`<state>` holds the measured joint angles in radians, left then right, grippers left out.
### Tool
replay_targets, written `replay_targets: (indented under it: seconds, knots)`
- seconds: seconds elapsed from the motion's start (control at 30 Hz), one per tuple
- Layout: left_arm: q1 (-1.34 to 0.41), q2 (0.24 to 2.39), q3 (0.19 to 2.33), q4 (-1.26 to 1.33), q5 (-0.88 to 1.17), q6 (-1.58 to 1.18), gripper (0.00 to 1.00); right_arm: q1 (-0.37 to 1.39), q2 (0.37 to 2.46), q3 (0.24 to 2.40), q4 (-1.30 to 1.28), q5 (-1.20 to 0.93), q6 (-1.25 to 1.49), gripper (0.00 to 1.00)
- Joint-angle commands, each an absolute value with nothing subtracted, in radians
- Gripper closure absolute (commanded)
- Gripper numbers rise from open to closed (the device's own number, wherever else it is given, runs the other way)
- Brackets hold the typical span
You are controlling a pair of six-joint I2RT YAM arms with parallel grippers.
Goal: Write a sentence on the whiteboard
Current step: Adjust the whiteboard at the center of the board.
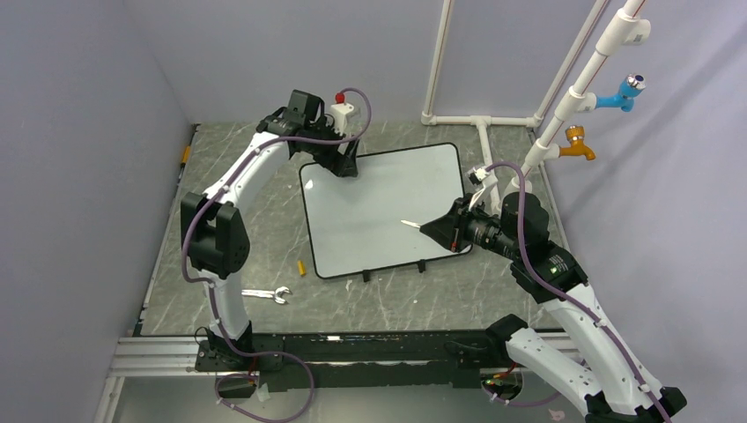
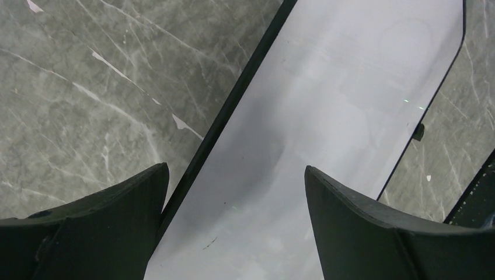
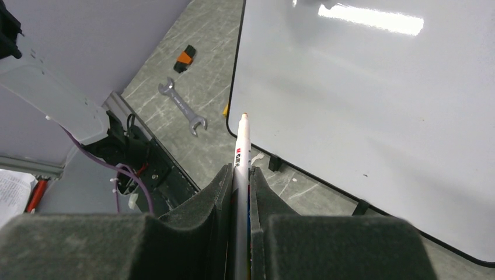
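The whiteboard [image 1: 383,207] lies flat on the grey table, its two black clips on the near edge. No sentence shows on it; its glossy face [image 3: 362,87] is blank. My left gripper [image 1: 346,163] hovers over the board's far left corner. It stands open [image 2: 233,175], its fingers apart either side of the black frame edge of the whiteboard [image 2: 338,87]. My right gripper [image 1: 445,233] is shut [image 3: 239,172] on a white marker [image 3: 241,146]. The marker's orange tip [image 1: 407,223] points left, above the board's near right part.
An orange marker cap [image 1: 300,267] lies by the board's near left corner, and a metal wrench [image 1: 267,295] nearer the arm bases. A small orange-and-black object [image 3: 185,57] sits at the table's left edge. White pipes [image 1: 564,115] with blue and orange taps stand back right.
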<state>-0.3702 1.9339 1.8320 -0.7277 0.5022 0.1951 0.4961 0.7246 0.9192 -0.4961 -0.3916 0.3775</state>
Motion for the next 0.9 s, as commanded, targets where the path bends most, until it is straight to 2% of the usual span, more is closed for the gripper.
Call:
replay_targets:
  seconds: [0.0, 0.27, 0.53, 0.6, 0.73, 0.87]
  knots:
    - [-0.390, 1.861, 1.797, -0.804, 0.572, 0.165, 0.11, 0.494, 0.710, 0.962, -0.479, -0.396, 0.391, 1.00]
    - [-0.414, 1.801, 1.709, -0.834, 0.622, 0.143, 0.22, 0.494, 0.718, 0.956, -0.477, -0.404, 0.391, 1.00]
    - [-0.416, 1.739, 1.633, -0.794, 0.672, 0.106, 0.26, 0.494, 0.737, 0.945, -0.452, -0.417, 0.400, 1.00]
    - [-0.413, 1.745, 1.631, -0.784, 0.681, 0.107, 0.26, 0.494, 0.743, 0.946, -0.448, -0.419, 0.402, 1.00]
    - [-0.392, 1.791, 1.653, -0.796, 0.731, 0.106, 0.34, 0.493, 0.756, 0.954, -0.456, -0.417, 0.395, 1.00]
    - [-0.376, 1.819, 1.677, -0.822, 0.771, 0.106, 0.36, 0.494, 0.764, 0.961, -0.462, -0.414, 0.388, 1.00]
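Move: The whiteboard's middle lies about 12 cm back and 8 cm to the right of the left hand, some 2 cm below it; the open left fingers are already at its far edge. The yellow cap lies about 28 cm back and 14 cm left, and the marker in the right hand hangs some 16 cm back, 15 cm right and 10 cm up. From the right hand, the whiteboard's middle is about 5 cm ahead, 9 cm left and 12 cm below. Draw the left gripper about 8 cm straight back toward the base, almost level, its outer finger still against the whiteboard's far edge left of the middle, so that it drags the board along. Stop there while the wrist tips some 15 degrees and the fingers close by about a quarter of their range. Keep the marker in the right gripper, almost still above the board. ##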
